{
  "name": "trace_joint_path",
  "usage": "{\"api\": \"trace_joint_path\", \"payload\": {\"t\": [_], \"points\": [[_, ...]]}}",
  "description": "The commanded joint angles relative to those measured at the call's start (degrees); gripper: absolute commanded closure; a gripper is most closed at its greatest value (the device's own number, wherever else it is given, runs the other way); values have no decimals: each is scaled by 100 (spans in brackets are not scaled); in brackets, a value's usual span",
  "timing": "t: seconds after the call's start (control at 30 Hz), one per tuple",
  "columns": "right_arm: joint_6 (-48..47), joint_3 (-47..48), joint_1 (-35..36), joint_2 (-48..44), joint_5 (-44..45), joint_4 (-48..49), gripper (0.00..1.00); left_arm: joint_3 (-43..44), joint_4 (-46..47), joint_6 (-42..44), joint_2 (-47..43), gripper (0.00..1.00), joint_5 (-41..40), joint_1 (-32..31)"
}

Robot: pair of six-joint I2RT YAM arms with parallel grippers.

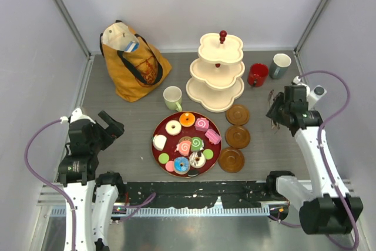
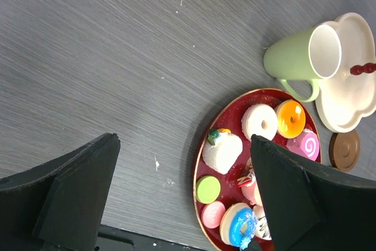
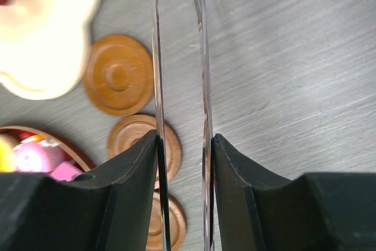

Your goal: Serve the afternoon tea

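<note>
Toy pastries point(image 1: 185, 144), among them donuts, swirl rolls and macarons, lie on the round dark-red tray point(image 1: 156, 156). The pale green mug point(image 1: 172, 97) stands just behind the tray. The red mug point(image 1: 257, 74) and the grey-blue mug point(image 1: 280, 65) stand at the back right. My right gripper point(image 3: 185, 139) is partly open around thin metal tongs point(image 3: 155, 57), one blade against each pad, above the table right of the wooden coasters. My left gripper point(image 2: 183, 140) is open and holds nothing, hovering left of the tray point(image 2: 202, 163).
A cream three-tier stand point(image 1: 216, 72) rises behind the tray. Three wooden coasters point(image 1: 237, 136) lie in a line to the tray's right. A mustard-yellow tote bag point(image 1: 132, 63) sits at the back left. Grey walls close in both sides.
</note>
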Motion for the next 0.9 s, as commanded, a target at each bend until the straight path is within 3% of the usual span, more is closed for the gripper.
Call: {"api": "trace_joint_path", "payload": {"t": [0.0,0.1,0.17,0.47,0.57,0.73,0.87], "points": [[-154,867,14,-793,-784,-372,55,-16,91,-61,16,0,12,37],[-365,1316,49,-1084,-1320,-557,54,-16,82,-69,68,0,12,37],[-462,1633,444,-1111,-1558,-663,54,-25,91,-78,104,0,3,37],[-770,2548,3404,-559,-962,-497,54,-7,73,-87,253,0,-15,37],[-928,2548,4536,-198,-234,-618,54,1,47,-96,279,0,-15,37],[-736,2329,5260,111,-3,-900,53,-25,47,-122,306,0,21,37],[-543,1828,5410,-91,-398,-1085,53,-191,196,-139,315,0,617,37]]}}
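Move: The right hand, already holding the metal tongs, is to go to the pastry tray: its middle lies about 32 cm to this hand's left, 6 cm back and 15 cm below. On the way, the middle brown coaster is some 10 cm left and 2 cm back; the tiered stand stands about 19 cm left and 15 cm ahead, the green mug some 37 cm left and 12 cm ahead. From the idle left hand, the tray is about 25 cm right, 2 cm ahead and 18 cm below. Up first, about 18 cm, then in a fast sweep to the left, the right hand carries the tongs past the near side of the tiered stand and over the coasters towards the pastry tray. It covers some 23 cm left and 9 cm back, the wrist turning about 60 degrees counter-clockwise; late on it sinks about 7 cm, keeping its hold on the tongs. ##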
